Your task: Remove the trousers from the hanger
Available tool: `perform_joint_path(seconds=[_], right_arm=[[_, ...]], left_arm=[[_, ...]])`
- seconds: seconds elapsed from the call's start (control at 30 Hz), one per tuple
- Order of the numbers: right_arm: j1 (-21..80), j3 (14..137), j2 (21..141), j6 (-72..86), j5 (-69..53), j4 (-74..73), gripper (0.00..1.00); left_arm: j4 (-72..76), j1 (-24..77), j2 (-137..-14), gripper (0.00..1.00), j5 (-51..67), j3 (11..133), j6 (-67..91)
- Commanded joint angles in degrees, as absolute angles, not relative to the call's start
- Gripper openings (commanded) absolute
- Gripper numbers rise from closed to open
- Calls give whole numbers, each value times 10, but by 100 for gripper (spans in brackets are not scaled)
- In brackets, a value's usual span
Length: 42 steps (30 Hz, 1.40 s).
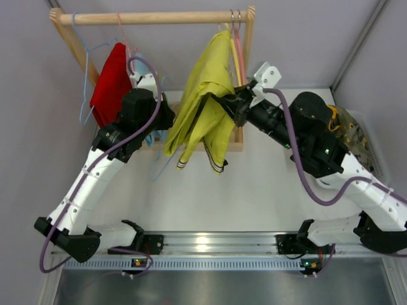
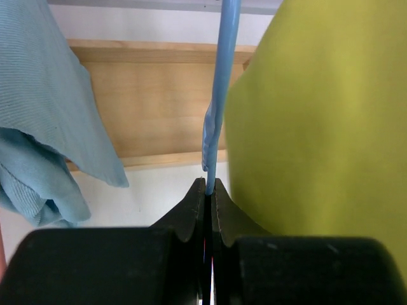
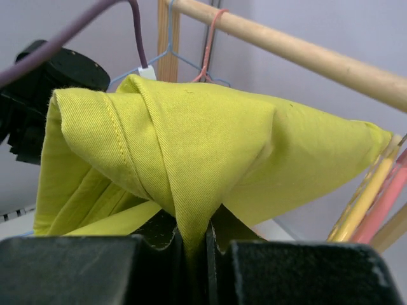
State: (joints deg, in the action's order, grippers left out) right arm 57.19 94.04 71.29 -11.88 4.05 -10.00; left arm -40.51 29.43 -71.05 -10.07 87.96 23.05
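Observation:
Yellow-green trousers (image 1: 206,89) hang from my right gripper, in front of the rack. My right gripper (image 3: 195,229) is shut on a bunched fold of that yellow-green cloth (image 3: 191,140). To the left hang the red trousers (image 1: 111,82). Light blue trousers (image 2: 44,127) show at the left of the left wrist view. Between them and the yellow-green cloth (image 2: 318,127), my left gripper (image 2: 209,184) is shut on the thin bar of a blue hanger (image 2: 219,95). In the top view the left wrist hides that grip.
Yellow and pink hangers (image 1: 236,51) hang at the rod's right end, beside the rack's right post. The rack's wooden base (image 2: 152,101) lies just beyond the left gripper. A yellow-and-black patterned cloth (image 1: 353,133) lies at the right, partly under the right arm.

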Motion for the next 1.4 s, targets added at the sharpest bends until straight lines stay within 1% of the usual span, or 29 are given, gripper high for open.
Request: perform_joint_path(seconds=[0.0,0.23,0.27,0.47,0.5,0.57,0.77,0.8,0.87,0.9,0.97,1.0,1.07,1.1,1.17,1.27,1.3,1.37], right_arm=[[566,998,652,-119,15,-22,0],[549,948,565,-127,4,-68,0],[543,938,552,-127,-17,-77,0],[498,848,435,-128,-60,-177,0],[485,824,402,-123,-59,-192,0],[466,805,372,-112,-57,-230,0],[351,762,269,-44,-51,-293,0],[314,759,245,-29,-38,-301,0],[278,754,222,-26,-22,-310,0],[246,754,206,-24,16,-319,0],[217,759,196,-27,60,-335,0],[191,769,194,-22,108,-351,0],[158,789,202,-12,140,-378,0],[127,810,210,-4,157,-391,0],[91,816,211,-8,177,-408,0],[71,813,224,-33,266,-417,0],[59,812,238,-59,314,-414,0],[48,810,255,-80,362,-399,0]], left_arm=[[-376,294,-686,0,-86,871,210],[-372,294,-688,0,-29,870,191],[-369,294,-691,0,-21,872,186],[-365,294,-703,0,-21,885,165],[-365,294,-704,0,-21,888,163],[-364,294,-708,0,-20,889,161],[-362,293,-718,0,-21,891,161],[-362,294,-720,0,-22,892,161],[-362,294,-722,0,-20,895,163],[-362,293,-723,0,-18,896,163],[-361,293,-722,0,-22,893,169],[-361,293,-722,0,-25,891,172],[-360,293,-721,0,-25,888,183],[-359,294,-722,0,-23,885,186],[-357,294,-719,0,-21,883,196],[-357,294,-715,0,-21,890,204],[-357,293,-712,0,-17,892,205],[-358,294,-706,0,-9,900,207]])
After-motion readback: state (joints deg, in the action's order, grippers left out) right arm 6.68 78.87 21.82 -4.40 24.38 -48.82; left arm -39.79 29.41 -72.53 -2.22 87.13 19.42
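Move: The yellow-green trousers are already bunched in the right hand's fingers. From that hand the basket of clothes is roughly 43 cm to the right, 8 cm ahead and 45 cm down, while the blue hanger's body lies about 12 cm left, 3 cm ahead and 25 cm lower. The pair of yellow and pink hangers is some 15 cm ahead, 3 cm right, at about hand height. From the left hand, still gripping the blue hanger, the basket is around 60 cm right, level with it and 28 cm below. The trousers, still pinched in the right hand, are carried about 40 cm to the right and 13 cm back, away from the blue hanger towards the basket side, lifting slightly first and then sinking some 12 cm; late on that wrist swings clockwise until the fingers point forward. The left hand keeps its hold on the hanger, easing a couple of centimetres right and turning slightly clockwise. ##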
